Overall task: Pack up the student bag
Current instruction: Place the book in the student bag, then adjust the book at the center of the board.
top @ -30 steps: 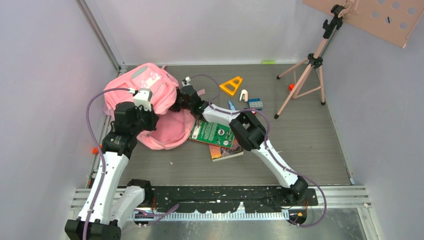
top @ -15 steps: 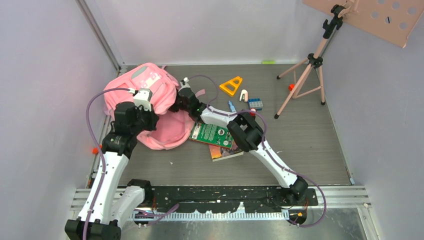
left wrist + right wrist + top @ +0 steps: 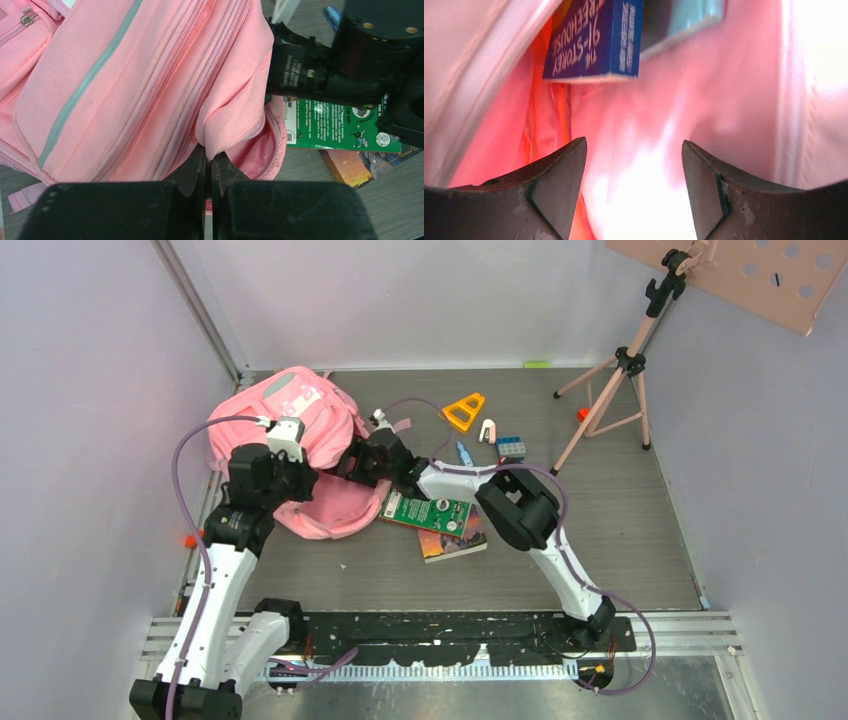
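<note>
The pink student bag (image 3: 300, 410) lies at the table's left with its mouth facing right. My left gripper (image 3: 210, 152) is shut on a fold of the bag's (image 3: 125, 85) pink opening edge and holds it up. My right gripper (image 3: 634, 165) is inside the bag's mouth, open, with nothing between its fingers. In the top view the right gripper (image 3: 348, 466) sits at the bag's opening. Ahead of it, inside the bag, rest a dark blue book (image 3: 594, 40) and a light blue book (image 3: 684, 17).
A green book (image 3: 425, 510) lies on an orange book (image 3: 450, 545) just right of the bag. Farther back are a yellow triangle (image 3: 463, 410), a white piece (image 3: 486, 430), a blue pen (image 3: 463, 451) and a blue block (image 3: 511, 447). A pink tripod (image 3: 610, 400) stands back right.
My right gripper's jaws have opened wide inside the bag. Its wrist has shifted slightly nearer and its elbow has swung right. The left gripper keeps its hold unmoved.
</note>
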`<state>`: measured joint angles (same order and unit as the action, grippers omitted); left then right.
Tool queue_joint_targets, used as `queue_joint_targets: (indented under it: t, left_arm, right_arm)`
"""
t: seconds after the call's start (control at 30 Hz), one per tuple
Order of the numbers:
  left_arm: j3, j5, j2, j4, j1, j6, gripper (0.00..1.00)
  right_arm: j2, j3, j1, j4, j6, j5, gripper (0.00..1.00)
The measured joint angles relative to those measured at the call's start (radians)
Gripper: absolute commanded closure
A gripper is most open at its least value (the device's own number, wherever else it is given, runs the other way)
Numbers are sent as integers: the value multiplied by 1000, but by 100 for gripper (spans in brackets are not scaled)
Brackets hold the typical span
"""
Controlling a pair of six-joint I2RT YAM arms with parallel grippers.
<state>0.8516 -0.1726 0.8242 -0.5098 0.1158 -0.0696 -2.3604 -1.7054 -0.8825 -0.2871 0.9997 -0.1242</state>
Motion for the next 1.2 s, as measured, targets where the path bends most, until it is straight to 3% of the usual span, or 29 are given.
queue_joint_targets:
  t: [0.27, 0.7, 1.2]
  left_arm:
    - [0, -10, -4, 1, 1, -1, 100]
    - [0, -11, -5, -3, 2, -1, 100]
    - [0, -11, -5, -3, 2, 0, 100]
  right_arm:
    - [266, 234, -13, 72, -114, 62, 24]
    - [718, 437, 31, 456, -377, 161, 21]
    - [784, 533, 510, 798, -567, -206, 21]
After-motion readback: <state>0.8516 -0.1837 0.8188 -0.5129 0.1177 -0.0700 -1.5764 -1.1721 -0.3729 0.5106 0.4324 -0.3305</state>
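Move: The green book lies about 24 cm to the right of the right hand, which is open inside the bag, and about 7 cm back and 6 cm lower. The dark book under it is some 29 cm right and 9 cm back, and the blue pen about 31 cm right and 7 cm ahead. The navy book sits in the bag roughly 8 cm ahead and 6 cm left. From the left hand, the green book is about 26 cm right, 2 cm ahead and 19 cm below. Touching nothing by the end, the right hand comes empty out of the bag's mouth, rising about 10 cm while drawing right and a little back. It then swings on right over the green book and sinks towards its right end, about 34 cm rightward in all, fingers tipping some 30 degrees steeper and staying open. The left hand keeps its pinch on the bag's flap. ##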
